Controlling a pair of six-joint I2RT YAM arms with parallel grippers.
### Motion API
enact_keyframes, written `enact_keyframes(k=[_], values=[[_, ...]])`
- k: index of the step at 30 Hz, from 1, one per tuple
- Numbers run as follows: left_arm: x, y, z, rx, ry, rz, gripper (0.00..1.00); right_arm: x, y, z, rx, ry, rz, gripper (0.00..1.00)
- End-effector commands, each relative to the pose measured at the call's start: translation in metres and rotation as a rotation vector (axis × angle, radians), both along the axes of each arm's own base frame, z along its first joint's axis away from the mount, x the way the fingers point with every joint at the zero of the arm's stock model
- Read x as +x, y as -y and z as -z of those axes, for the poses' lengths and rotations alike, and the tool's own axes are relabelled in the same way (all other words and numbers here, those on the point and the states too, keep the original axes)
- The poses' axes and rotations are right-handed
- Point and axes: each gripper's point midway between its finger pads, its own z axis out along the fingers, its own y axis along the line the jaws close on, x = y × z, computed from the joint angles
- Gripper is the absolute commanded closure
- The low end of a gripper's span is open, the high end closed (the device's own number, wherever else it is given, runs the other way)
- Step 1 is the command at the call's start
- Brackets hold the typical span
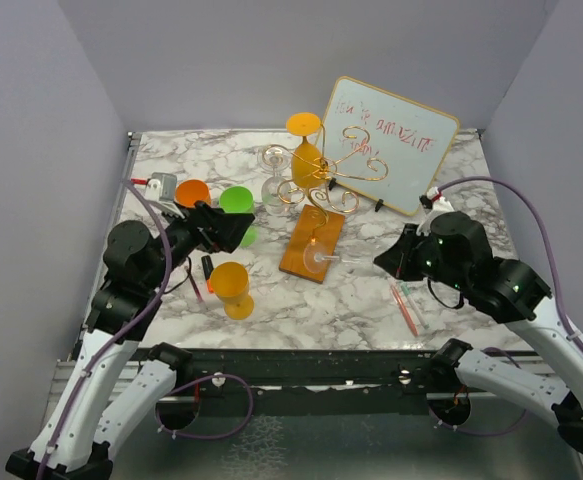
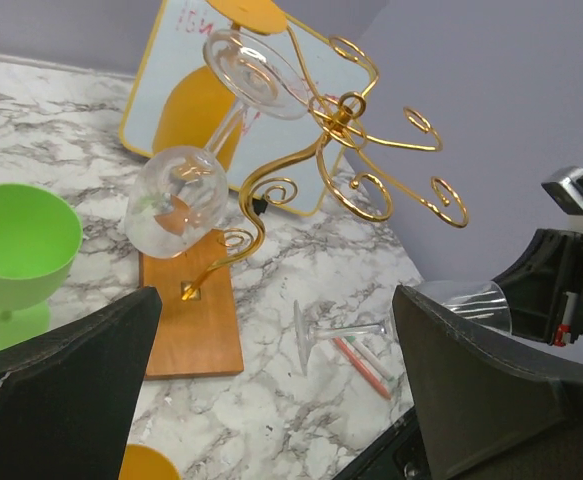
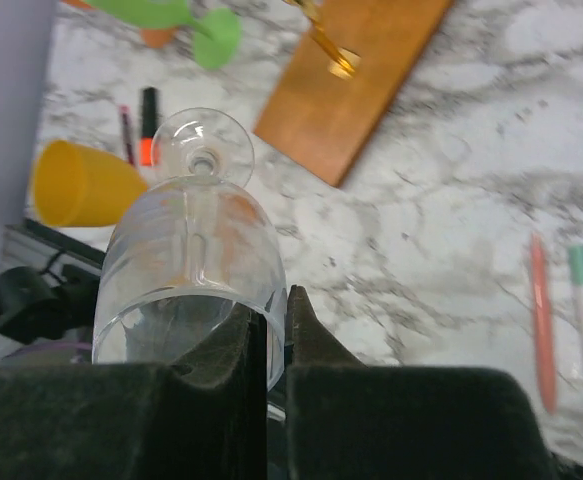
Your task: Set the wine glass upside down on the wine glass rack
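The wine glass [image 3: 191,270] is clear and lies on its side, its foot [image 1: 320,258] pointing at the rack's wooden base [image 1: 313,243]. My right gripper [image 3: 276,330] is shut on the rim of its bowl, one finger inside and one outside. In the left wrist view its stem [image 2: 351,328] runs level, high over the marble. The wine glass rack [image 1: 331,170] is gold wire on a central post. A clear glass [image 2: 176,200] and an orange glass [image 1: 306,150] hang on it upside down. My left gripper [image 1: 241,225] stands open and empty, left of the base.
A whiteboard [image 1: 389,145] leans behind the rack. A green cup [image 1: 236,200] and an orange cup [image 1: 193,192] stand at the left. A yellow-orange glass [image 1: 233,288] is near the front. Markers [image 1: 404,305] lie by the right arm, and more [image 3: 146,125] near the yellow glass.
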Motion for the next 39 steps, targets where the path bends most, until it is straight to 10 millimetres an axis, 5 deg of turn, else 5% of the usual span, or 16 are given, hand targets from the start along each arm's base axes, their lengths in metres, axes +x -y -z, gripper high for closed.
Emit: enact_keyframes(k=[1,8,12,25,30,39], values=[[-0.008,-0.034,-0.018,-0.021,-0.014,-0.177,0.01,0.010,-0.053,-0.070,0.256,0.230,-0.199,0.99],[-0.031,-0.059,-0.070,-0.169,0.073,-0.276,0.01,0.000,-0.085,-0.138,0.453,0.432,-0.395,0.99],[-0.033,-0.077,-0.080,-0.216,0.089,-0.366,0.01,-0.006,-0.094,-0.171,0.562,0.527,-0.453,0.99],[-0.043,-0.073,-0.144,-0.503,0.213,-0.291,0.01,0.041,-0.113,-0.271,0.775,0.802,-0.338,0.99],[-0.040,-0.061,-0.162,-0.651,0.228,-0.193,0.01,0.050,-0.120,-0.296,0.860,0.881,-0.330,0.99],[-0.014,-0.035,-0.189,-0.705,0.264,-0.079,0.01,0.074,-0.136,-0.307,0.891,0.977,-0.311,0.99]])
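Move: The right hand already holds the clear wine glass by its rim; the glass's middle is some 20 cm to the left hand's right, level fore and aft and about 15 below. From the right hand, the open left gripper lies roughly 25 cm left, 5 ahead and 10 up; the rack about 18 ahead, 12 left, its middle 10 lower. The green goblet stands about 12 ahead and 7 left of the left hand, 29 below. Still pinching the wine glass at its rim, the right hand lifts it about 26 cm while carrying it some 15 cm left and a little forward, tilting from pointing down to up-left, so the foot swings upward. The open left hand rises about 16 cm, first easing left and back, then partly returning, and rolls and tips its fingers up without touching the glass. ##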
